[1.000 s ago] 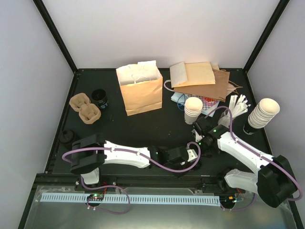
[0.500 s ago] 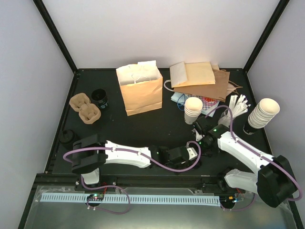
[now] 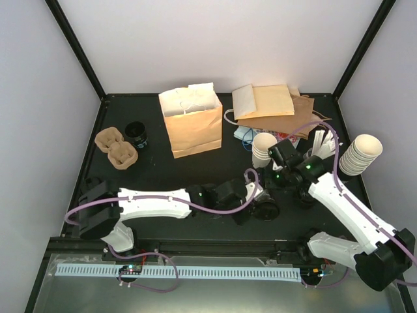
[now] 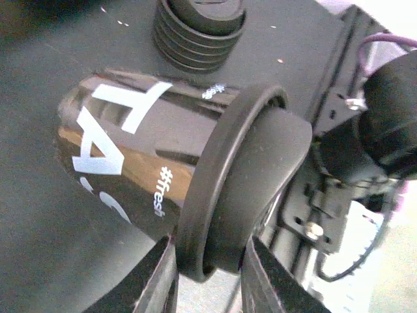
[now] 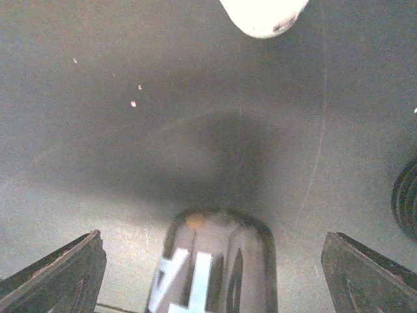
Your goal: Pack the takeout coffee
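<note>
The takeout coffee (image 4: 143, 150) shows as a dark glossy cup with white lettering and a black lid (image 4: 241, 189), tipped on its side. In the top view the black lid (image 3: 267, 210) sits at the near middle of the table. My left gripper (image 4: 208, 267) is shut on the lid's rim, one finger on each side. My left gripper (image 3: 253, 197) reaches it from the left. My right gripper (image 5: 215, 274) stands wide open over the cup's bottom end (image 5: 215, 261), touching nothing. In the top view my right gripper (image 3: 281, 163) hovers just behind the cup.
An open brown paper bag (image 3: 191, 124) stands at the back middle. Pulp trays (image 3: 116, 149) and a black cup (image 3: 136, 134) are at the back left. Cream cup stacks (image 3: 264, 150) (image 3: 359, 155), flat bags (image 3: 277, 107) and a ribbed lid stack (image 4: 199, 32) crowd the right.
My left gripper has shut on the lid and its arm has shifted back and to the left. My right gripper has pulled back from the cup and opened wider.
</note>
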Robot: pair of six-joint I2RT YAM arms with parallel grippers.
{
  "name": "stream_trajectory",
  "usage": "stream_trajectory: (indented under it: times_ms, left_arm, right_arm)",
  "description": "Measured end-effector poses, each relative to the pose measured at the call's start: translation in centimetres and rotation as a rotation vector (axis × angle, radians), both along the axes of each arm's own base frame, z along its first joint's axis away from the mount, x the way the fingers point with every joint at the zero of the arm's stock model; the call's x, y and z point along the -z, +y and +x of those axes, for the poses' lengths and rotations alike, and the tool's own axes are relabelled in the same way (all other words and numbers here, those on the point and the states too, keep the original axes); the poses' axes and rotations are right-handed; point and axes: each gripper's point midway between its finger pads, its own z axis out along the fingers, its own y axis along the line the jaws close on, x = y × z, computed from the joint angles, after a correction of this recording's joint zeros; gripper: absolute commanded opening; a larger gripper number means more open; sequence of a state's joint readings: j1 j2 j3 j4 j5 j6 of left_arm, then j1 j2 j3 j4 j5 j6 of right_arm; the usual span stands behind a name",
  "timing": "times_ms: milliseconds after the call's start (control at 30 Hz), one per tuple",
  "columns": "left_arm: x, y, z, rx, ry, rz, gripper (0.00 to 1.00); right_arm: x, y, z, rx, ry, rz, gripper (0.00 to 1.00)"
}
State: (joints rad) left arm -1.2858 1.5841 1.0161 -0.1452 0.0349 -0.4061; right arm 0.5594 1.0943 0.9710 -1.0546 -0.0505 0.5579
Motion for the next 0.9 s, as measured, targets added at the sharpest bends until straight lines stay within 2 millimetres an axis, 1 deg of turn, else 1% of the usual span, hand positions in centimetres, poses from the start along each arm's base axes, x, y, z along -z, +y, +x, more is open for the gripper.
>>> stream_trajectory:
  times_ms: [33,100,133,200,267,300,400,500,567,600,667,800,900]
  left_arm:
    - [-0.1,0.2,0.3,0.000,0.014,-0.011,0.24]
    - [-1.2,0.6,0.5,-0.001,0.073,-0.053,0.24]
    - [-1.4,1.3,0.8,-0.016,0.116,-0.065,0.24]
    - [-1.2,3.2,2.1,-0.070,0.199,-0.071,0.25]
    - [-0.6,5.4,3.4,-0.137,0.282,-0.071,0.25]
    - [-0.1,6.9,4.1,-0.182,0.335,-0.073,0.25]
    - [0.5,10.3,5.5,-0.279,0.457,-0.095,0.25]
    - [0.4,12.8,6.5,-0.349,0.562,-0.142,0.24]
    - [0.1,14.4,7.0,-0.391,0.638,-0.194,0.24]
    - [-0.1,15.0,6.6,-0.395,0.690,-0.225,0.24]
    - [-0.1,16.5,7.4,-0.441,0.747,-0.275,0.24]
    - [0.8,18.4,7.6,-0.490,0.867,-0.328,0.26]
    - [0.6,18.8,8.1,-0.491,0.916,-0.370,0.26]
  right_arm:
    - [-0.5,-0.1,0.5,0.007,-0.028,-0.007,0.93]
    - [-1.7,-0.2,1.2,0.013,-0.068,-0.006,0.94]
    - [-2.5,-0.1,1.6,0.013,-0.092,0.002,0.94]
    - [-4.4,0.2,2.3,0.014,-0.147,0.021,0.94]
    - [-5.7,0.3,2.9,0.015,-0.188,0.031,0.94]
    - [-6.1,0.4,3.2,0.015,-0.203,0.034,0.93]
    - [-6.1,0.6,3.5,0.007,-0.207,0.034,0.93]
    - [-5.8,1.2,3.7,-0.016,-0.207,0.049,0.94]
    - [-5.7,2.1,3.7,-0.052,-0.211,0.087,0.94]
    - [-5.7,2.7,3.6,-0.077,-0.216,0.118,0.94]
    - [-5.7,3.9,3.4,-0.122,-0.221,0.180,0.92]
    - [-5.4,6.6,2.7,-0.214,-0.214,0.321,0.91]
    - [-4.8,8.5,2.4,-0.264,-0.189,0.393,0.91]
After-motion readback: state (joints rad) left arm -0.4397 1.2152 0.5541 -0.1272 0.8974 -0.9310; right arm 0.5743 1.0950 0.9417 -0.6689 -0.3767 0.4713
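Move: The left hand already pinches the takeout coffee by its black lid; the clear table it carries it to lies about 8 cm ahead, 16 cm left and 15 cm below, with the paper bag roughly 25 cm ahead and 22 cm left of this hand. From the open right hand the coffee is some 7 cm back, 2 cm left and 5 cm lower; the white cup stack stands about 9 cm straight ahead, the black lid stack 13 cm right and 4 cm back. Keeping its pinch on the lid, the left hand swings the coffee some 19 cm left and 8 cm forward at nearly level height, away from the right hand's side to the clear middle of the table before the paper bag, tipping and turning the wrist more than 50 degrees so the cup's bottom swings down and its lid comes up. The right hand, fingers still wide open, first rises about 6 cm and edges forward, then follows leftward some 8 cm while its fingers tilt to point left, towards the spot where the coffee now is, without touching it. ##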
